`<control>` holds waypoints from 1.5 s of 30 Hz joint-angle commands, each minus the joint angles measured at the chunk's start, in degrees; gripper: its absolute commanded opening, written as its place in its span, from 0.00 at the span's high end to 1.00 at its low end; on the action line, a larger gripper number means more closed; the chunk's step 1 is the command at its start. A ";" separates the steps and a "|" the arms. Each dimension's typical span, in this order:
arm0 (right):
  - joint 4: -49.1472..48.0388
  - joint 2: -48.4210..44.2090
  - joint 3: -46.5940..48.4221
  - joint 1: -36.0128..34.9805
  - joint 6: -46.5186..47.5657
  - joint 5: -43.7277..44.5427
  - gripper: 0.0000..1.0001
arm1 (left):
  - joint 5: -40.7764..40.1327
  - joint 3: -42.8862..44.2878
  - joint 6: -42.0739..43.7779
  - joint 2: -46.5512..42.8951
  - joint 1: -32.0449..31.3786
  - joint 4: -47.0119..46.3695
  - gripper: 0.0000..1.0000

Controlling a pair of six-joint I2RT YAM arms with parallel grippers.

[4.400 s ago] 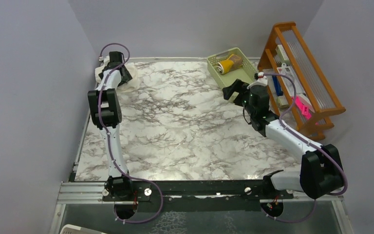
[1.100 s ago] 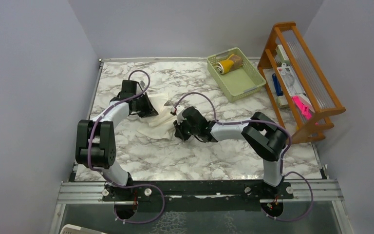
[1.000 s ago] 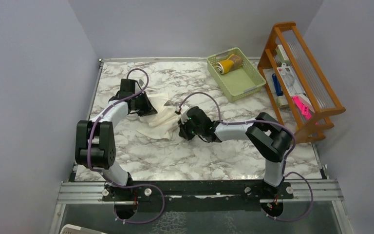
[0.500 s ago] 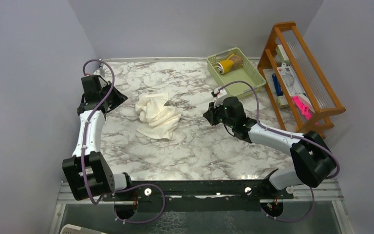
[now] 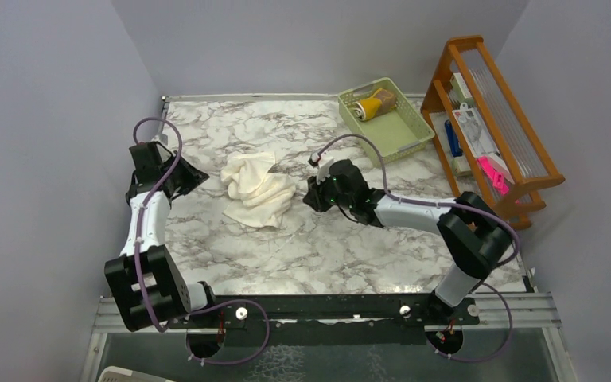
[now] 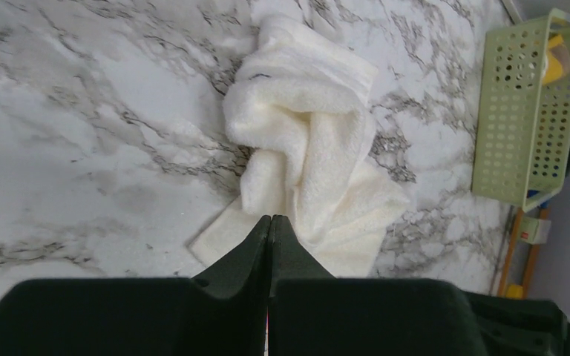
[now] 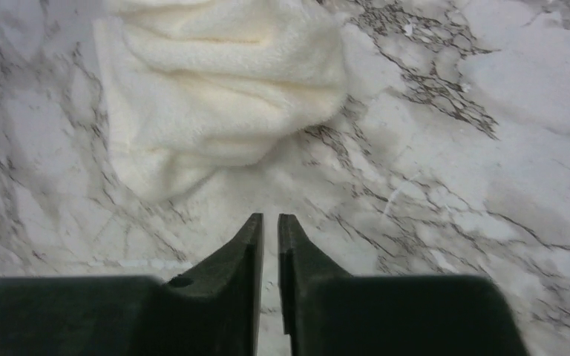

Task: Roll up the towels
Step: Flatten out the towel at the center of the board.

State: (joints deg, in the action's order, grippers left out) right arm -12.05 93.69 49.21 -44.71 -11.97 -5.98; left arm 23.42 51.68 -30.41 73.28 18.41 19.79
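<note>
A cream-white towel (image 5: 258, 191) lies crumpled in a loose heap on the marble table, left of centre; it also shows in the left wrist view (image 6: 308, 148) and the right wrist view (image 7: 223, 89). My left gripper (image 5: 193, 175) hovers just left of it, shut and empty (image 6: 269, 219). My right gripper (image 5: 310, 196) sits just right of the heap, its jaws shut to a thin slit with nothing between them (image 7: 270, 217). A mustard-yellow rolled towel (image 5: 374, 105) and a tan-brown one (image 5: 386, 95) lie in the pale green basket (image 5: 402, 131).
The basket (image 6: 523, 141) stands at the back right. Beside it, a wooden rack (image 5: 497, 119) with small items lines the right edge. Grey walls close in the table on the left, back and right.
Both grippers have let go of the cream towel and pulled away from it. In the last half second the right gripper came back left toward the heap; the left one moved too.
</note>
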 commanded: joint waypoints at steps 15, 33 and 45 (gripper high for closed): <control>-0.12 20.13 15.96 -12.25 -4.80 -8.48 0.46 | 9.33 -0.59 -0.13 12.37 -14.42 -4.61 0.60; 3.76 24.97 16.46 -12.67 -3.88 -6.13 0.46 | -11.97 1.13 -4.72 23.81 -23.46 -5.28 0.58; 2.90 16.80 1.06 4.07 -8.39 -20.81 0.44 | -11.97 1.31 -4.29 15.55 -14.14 -0.51 0.48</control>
State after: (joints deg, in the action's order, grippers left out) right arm -16.95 110.06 55.46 -46.89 -18.87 -20.88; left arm 11.88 53.01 -35.46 92.47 -1.08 16.16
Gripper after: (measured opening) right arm 0.558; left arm 0.511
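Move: The crumpled white towel lies with its middle about 17 cm to the left hand's right, 2 cm ahead and 13 cm below. From the right hand that middle is roughly 15 cm left, 4 cm ahead and 6 cm below, and the towel's near right corner some 9 cm left and 6 cm back. The green basket stands about 27 cm ahead and 24 cm right of the right hand. The towel's near right corner is met by the right hand, which opens as it sweeps about 12 cm left, back and down, then drags the corner some 6 cm right and slightly forward under a finger. The left hand, opening partway, swings some 12 cm right, sinks about 12 cm with fingers tipping down onto the left folds, then pulls back left about 3 cm. ##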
